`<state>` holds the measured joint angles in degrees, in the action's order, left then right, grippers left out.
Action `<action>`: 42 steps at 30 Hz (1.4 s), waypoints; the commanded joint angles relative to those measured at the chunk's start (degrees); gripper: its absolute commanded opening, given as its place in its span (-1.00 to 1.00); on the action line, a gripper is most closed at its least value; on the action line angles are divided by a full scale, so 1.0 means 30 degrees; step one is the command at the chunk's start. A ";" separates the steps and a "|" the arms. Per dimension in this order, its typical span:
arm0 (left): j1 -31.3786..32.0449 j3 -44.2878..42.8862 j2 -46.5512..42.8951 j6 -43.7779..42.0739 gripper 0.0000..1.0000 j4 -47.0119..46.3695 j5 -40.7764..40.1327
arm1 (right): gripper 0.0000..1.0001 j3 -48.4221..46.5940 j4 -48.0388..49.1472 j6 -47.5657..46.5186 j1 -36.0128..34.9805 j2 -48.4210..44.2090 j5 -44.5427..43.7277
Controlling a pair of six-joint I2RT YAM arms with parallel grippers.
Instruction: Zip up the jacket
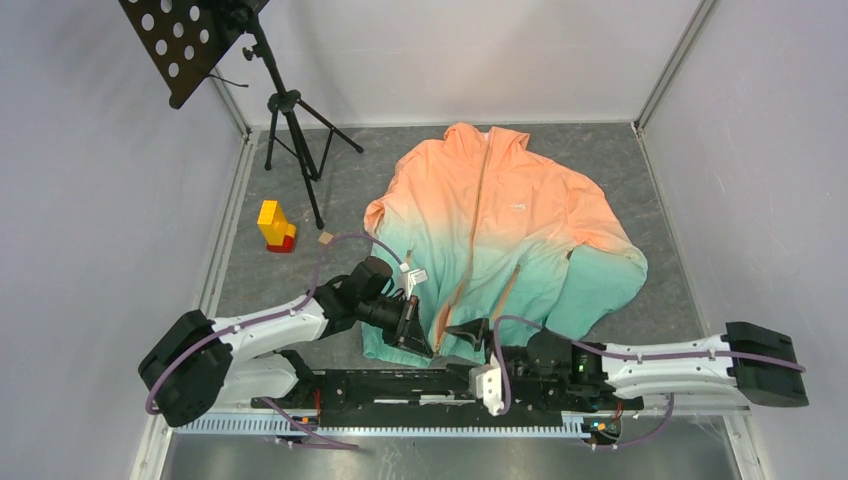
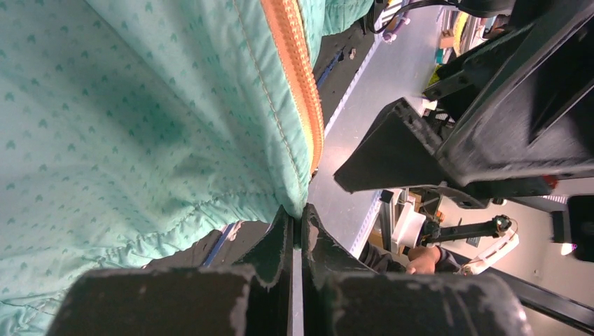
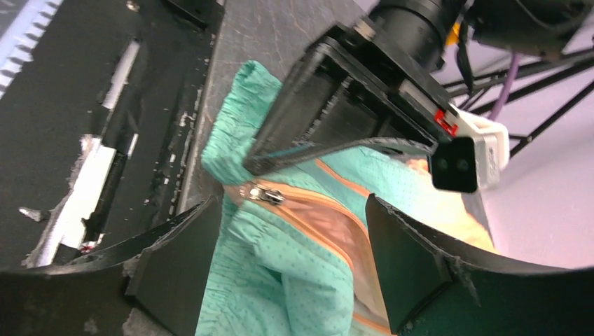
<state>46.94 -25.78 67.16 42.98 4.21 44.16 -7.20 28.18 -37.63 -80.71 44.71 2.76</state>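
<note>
The jacket [image 1: 500,220] lies spread on the table, peach at the top and teal at the bottom, its tan centre zipper [image 1: 478,215] split apart near the hem. My left gripper [image 1: 425,340] is shut on the teal hem [image 2: 298,199] just beside the orange zipper tape [image 2: 298,77]. My right gripper [image 1: 468,335] stands open at the hem; in its wrist view the right gripper [image 3: 291,210] straddles teal cloth [image 3: 280,280] and the open zipper. A metal slider [image 3: 265,194] sits at the zipper's lower end, just below the left gripper's finger [image 3: 315,150].
A black tripod stand [image 1: 290,120] with a perforated plate stands at the back left. A yellow and red block [image 1: 274,226] and a small tan cube [image 1: 326,238] lie left of the jacket. A black rail [image 1: 400,385] runs along the near edge.
</note>
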 commanded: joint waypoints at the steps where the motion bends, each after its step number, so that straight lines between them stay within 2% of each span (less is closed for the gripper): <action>1: -0.0140 -0.0635 0.0092 0.0204 -0.95 -0.0260 0.0982 | 0.60 0.0967 0.4949 -0.3292 -0.1907 0.1705 -0.2620; 10: -0.0148 -0.0459 0.0012 0.0316 -0.96 -0.0440 0.0923 | 0.43 0.1785 0.9567 -0.3087 -0.3150 0.5043 -0.4424; 20: -0.0148 -0.0371 -0.0331 0.0409 -0.95 -0.0384 0.0898 | 0.10 0.1643 1.1437 -0.2748 -0.3333 0.7274 -0.4437; 34: -0.0148 -0.0397 -0.0521 0.0409 -0.96 -0.0420 0.0982 | 0.17 0.1463 1.4188 -0.2414 -0.3435 1.0071 -0.5461; 42: -0.0148 -0.0364 -0.0550 0.0438 -0.96 -0.0410 0.1056 | 0.17 0.1321 1.4775 -0.2456 -0.3457 1.0561 -0.5744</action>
<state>46.68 -25.78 66.63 43.00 4.19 45.19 -2.61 67.35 -45.32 -90.65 75.83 -12.97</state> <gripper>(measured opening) 0.050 0.583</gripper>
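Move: The slider at the zipper's bottom end lies about 4 cm to the right hand's left, 1 cm back and 3 cm below it. The hem corner pinched by the left gripper is some 6 cm to the right hand's left, level fore and aft and 3 cm lower; the right pocket zipper is roughly 12 cm ahead, 12 cm to its right and 9 cm below. From the left hand the slider sits about 2 cm to the right, at about its height. The left gripper keeps its pinch on the hem corner by the zipper end, holding it in place, while the right hand closes in on the slider: first down and slightly back, then about 2 cm left and easing forward again, some 2.5 cm lower in all. It rolls about 10 degrees, forward side up, and its wide-open fingers narrow to a bit over half open, one tip either side of the slider, without gripping it. ##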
